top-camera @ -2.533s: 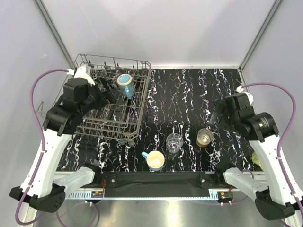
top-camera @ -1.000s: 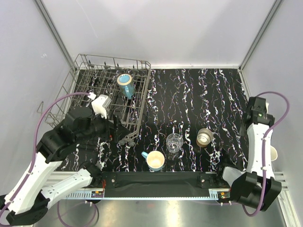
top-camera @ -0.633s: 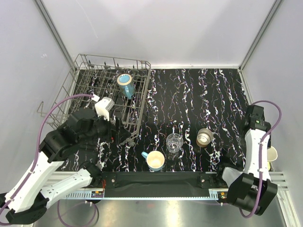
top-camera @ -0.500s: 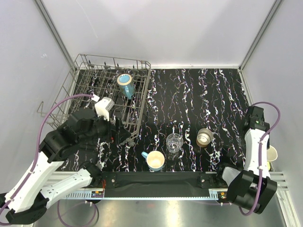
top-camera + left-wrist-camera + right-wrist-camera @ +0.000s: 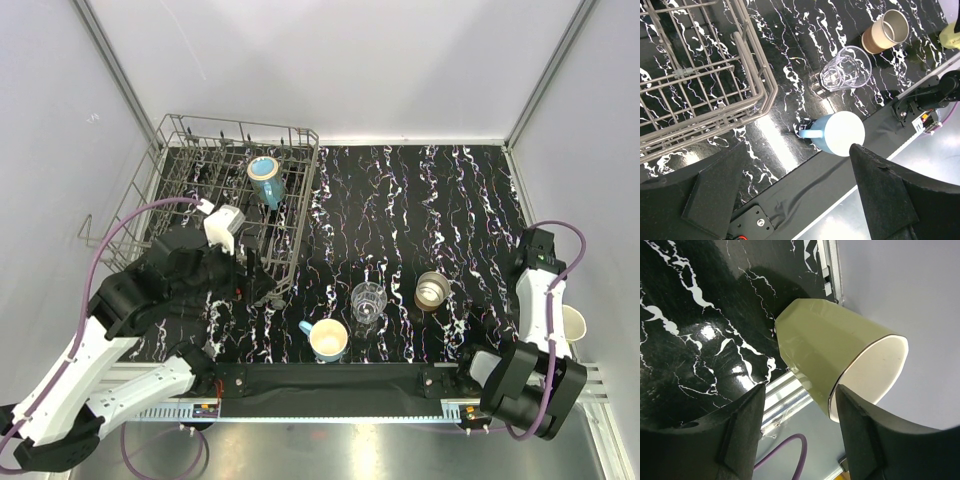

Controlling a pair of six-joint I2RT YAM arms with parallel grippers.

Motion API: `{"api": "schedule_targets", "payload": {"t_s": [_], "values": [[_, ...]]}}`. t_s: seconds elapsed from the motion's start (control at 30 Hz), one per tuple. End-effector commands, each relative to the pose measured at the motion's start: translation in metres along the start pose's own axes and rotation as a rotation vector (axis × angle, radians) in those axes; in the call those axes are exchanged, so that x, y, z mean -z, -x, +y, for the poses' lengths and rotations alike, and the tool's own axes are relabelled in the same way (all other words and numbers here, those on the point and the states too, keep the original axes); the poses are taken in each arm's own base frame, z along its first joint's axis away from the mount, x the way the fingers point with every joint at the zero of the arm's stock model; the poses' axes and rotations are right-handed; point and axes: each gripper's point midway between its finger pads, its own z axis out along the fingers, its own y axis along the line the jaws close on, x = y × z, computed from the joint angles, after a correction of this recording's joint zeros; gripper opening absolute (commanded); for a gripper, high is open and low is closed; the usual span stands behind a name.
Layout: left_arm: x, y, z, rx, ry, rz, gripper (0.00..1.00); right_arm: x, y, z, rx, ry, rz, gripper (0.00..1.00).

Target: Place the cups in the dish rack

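Observation:
The grey wire dish rack (image 5: 180,215) stands at the back left with a teal mug (image 5: 265,181) inside it. On the black marbled table stand a light-blue mug (image 5: 327,339), a clear glass tumbler (image 5: 368,302) and a metal cup (image 5: 432,290). My left gripper (image 5: 800,200) hovers open and empty at the rack's front corner (image 5: 767,95), behind and to the left of the light-blue mug (image 5: 840,134). A pale green cup (image 5: 832,357) lies tilted at the table's right edge. My right gripper (image 5: 801,435) is open, one finger on each side of this cup's wall, the left finger clear of it.
The table's metal rail (image 5: 790,395) and a purple cable (image 5: 785,452) run under the pale green cup (image 5: 574,325). The glass tumbler (image 5: 845,71) and metal cup (image 5: 887,31) stand close together. White enclosure walls surround the table.
My left arm has moved from above the rack to its front corner. My right arm has folded back to the table's right edge, and its jaws have narrowed around the pale green cup's wall.

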Motion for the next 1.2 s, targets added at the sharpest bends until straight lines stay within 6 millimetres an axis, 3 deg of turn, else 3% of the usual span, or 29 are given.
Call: {"api": "schedule_targets", "payload": {"t_s": [0.0, 0.2, 0.47, 0.6, 0.63, 0.67, 0.7, 1.0, 1.17], "values": [[0.005, 0.012, 0.001, -0.037, 0.011, -0.044, 0.91, -0.006, 0.005, -0.004, -0.017, -0.015, -0.013, 0.65], [0.001, 0.007, 0.005, -0.045, 0.025, -0.03, 0.91, -0.012, 0.003, -0.005, -0.017, -0.021, -0.003, 0.6], [0.001, 0.004, 0.01, -0.056, 0.047, -0.025, 0.92, -0.017, 0.003, 0.001, -0.02, 0.015, -0.005, 0.43], [0.001, 0.002, 0.011, -0.056, 0.049, -0.02, 0.93, -0.019, 0.001, 0.005, -0.006, 0.034, 0.011, 0.29], [0.001, 0.002, 0.012, -0.054, 0.054, -0.019, 0.93, -0.02, -0.002, 0.006, -0.005, 0.036, 0.019, 0.21], [0.001, 0.002, 0.012, -0.054, 0.052, -0.02, 0.93, -0.02, -0.002, 0.005, -0.006, 0.028, 0.023, 0.06], [0.001, 0.001, 0.012, -0.054, 0.054, -0.019, 0.93, -0.02, -0.003, 0.003, -0.012, 0.02, 0.024, 0.0], [0.003, 0.005, 0.012, -0.057, 0.057, -0.025, 0.93, -0.012, 0.001, -0.005, -0.025, -0.037, -0.018, 0.0], [0.002, 0.01, 0.007, -0.049, 0.044, -0.02, 0.92, 0.006, 0.026, -0.022, 0.039, -0.191, -0.093, 0.0]]}}
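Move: Just ahead and to the right of the right hand stands the yellow-green cup, its middle about 3 cm forward, 4 cm right and 6 cm below. The tan metal cup is some 23 cm to that hand's left and 8 cm farther out; the clear glass is about 37 cm left and 7 cm out. From the left hand, the yellow-green cup lies roughly 60 cm to the right, nearly level in reach, 23 cm lower. Sinking about 2 cm and edging slightly right, the right hand brings its part-open fingers over the near-left rim of the yellow-green cup and shuts them, one finger inside and one outside, pinching the thin wall. It then draws the rim about 1 cm forward and left, rising slightly. ##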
